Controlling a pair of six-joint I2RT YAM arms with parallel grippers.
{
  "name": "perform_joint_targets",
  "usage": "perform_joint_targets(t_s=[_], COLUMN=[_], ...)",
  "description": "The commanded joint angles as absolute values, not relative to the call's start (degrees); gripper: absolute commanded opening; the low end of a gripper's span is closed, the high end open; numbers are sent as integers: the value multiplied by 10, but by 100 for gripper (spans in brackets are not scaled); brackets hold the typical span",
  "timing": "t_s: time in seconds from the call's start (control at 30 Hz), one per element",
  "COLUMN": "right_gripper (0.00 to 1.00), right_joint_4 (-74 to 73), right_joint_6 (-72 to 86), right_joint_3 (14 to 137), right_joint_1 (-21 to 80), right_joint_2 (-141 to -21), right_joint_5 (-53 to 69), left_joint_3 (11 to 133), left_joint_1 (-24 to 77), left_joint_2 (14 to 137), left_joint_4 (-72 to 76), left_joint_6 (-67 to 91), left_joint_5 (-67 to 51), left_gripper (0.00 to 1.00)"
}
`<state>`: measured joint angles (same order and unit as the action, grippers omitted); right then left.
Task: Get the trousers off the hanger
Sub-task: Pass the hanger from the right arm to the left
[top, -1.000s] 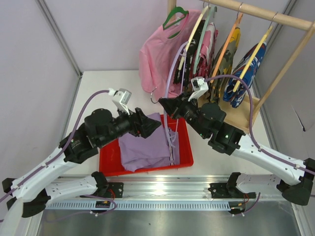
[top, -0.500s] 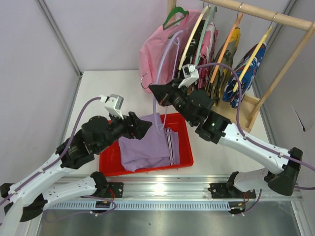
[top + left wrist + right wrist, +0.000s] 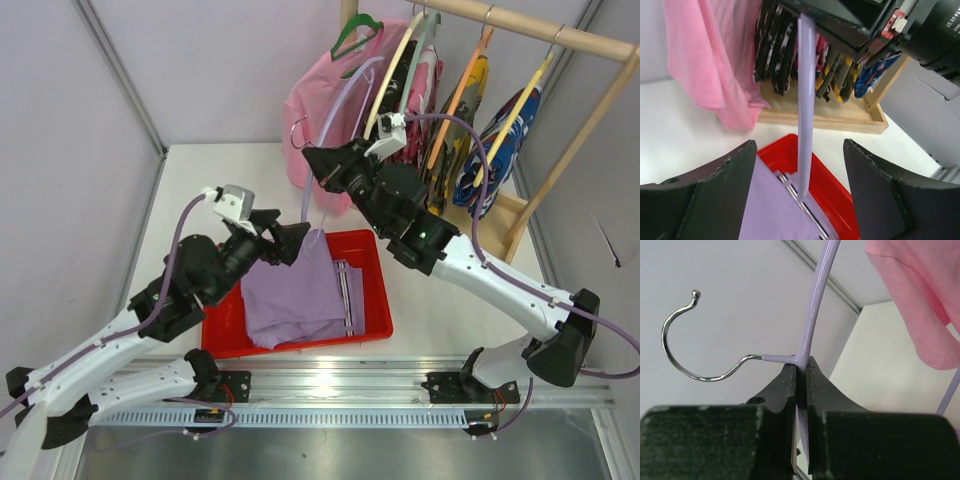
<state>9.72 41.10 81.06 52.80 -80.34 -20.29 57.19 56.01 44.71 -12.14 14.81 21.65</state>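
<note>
The pale lavender trousers (image 3: 300, 295) lie crumpled in the red tray (image 3: 375, 300), striped waistband to the right. They also show in the left wrist view (image 3: 767, 215). My right gripper (image 3: 316, 168) is shut on a lavender hanger (image 3: 345, 85) just below its metal hook (image 3: 680, 352), and holds it above the tray's far edge. Its grip shows in the right wrist view (image 3: 801, 377). My left gripper (image 3: 292, 243) is open and empty over the trousers, with the hanger's lower arm (image 3: 806, 100) between its jaws. The black speckled trousers (image 3: 772, 45) hang on the rack.
A wooden rack (image 3: 530, 30) at the back right carries several hangers with patterned garments (image 3: 500, 140). A pink shirt (image 3: 315, 120) hangs at its left end, just behind the right gripper. The rack's wooden base (image 3: 840, 112) stands behind the tray.
My right gripper has lifted the hanger up and back toward the rack. My left gripper has shifted a little, and the trousers still lie in the tray.
</note>
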Motion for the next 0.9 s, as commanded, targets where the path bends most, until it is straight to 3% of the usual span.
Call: perform_joint_targets(t_s=[0.0, 0.27, 0.53, 0.87], right_gripper=[0, 0, 0, 0], right_joint_4=[143, 149, 143, 144], right_joint_6=[428, 444, 467, 487], right_joint_3=[855, 868, 882, 880], right_joint_1=[527, 518, 504, 502], right_joint_2=[-803, -806, -817, -817], right_joint_5=[-214, -209, -192, -189], left_joint_3=[570, 525, 504, 483], left_joint_1=[562, 556, 514, 454], left_joint_2=[483, 489, 480, 489], left_joint_4=[-30, 61, 104, 122], left_joint_6=[72, 34, 32, 71], left_joint_5=[191, 196, 111, 4], left_gripper=[75, 66, 54, 53])
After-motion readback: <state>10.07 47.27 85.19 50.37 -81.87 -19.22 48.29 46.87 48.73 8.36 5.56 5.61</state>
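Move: The lower end of the hanger's near arm hangs just beyond my open left fingers, about 5 cm ahead, 3 cm right and 1 cm below. From the right hand, which grips the hanger by the hook's neck, that end is some 7 cm back, 1 cm left and 12 cm down. From my left hand, the trousers lie in the red tray about 3 cm ahead, 3 cm left and 33 cm below; the pink sweater hangs roughly 28 cm ahead, 5 cm right and 5 cm lower. I ease my left hand forward and to the right, about 4 cm in all, dipping briefly on the way, to bring the hanger's lower arm between its fingers. I tip them up some 10 degrees and narrow them partway without shutting. My right hand keeps its pinch at the hook, lifting the hanger about 3 cm and slightly forward with a small roll. ##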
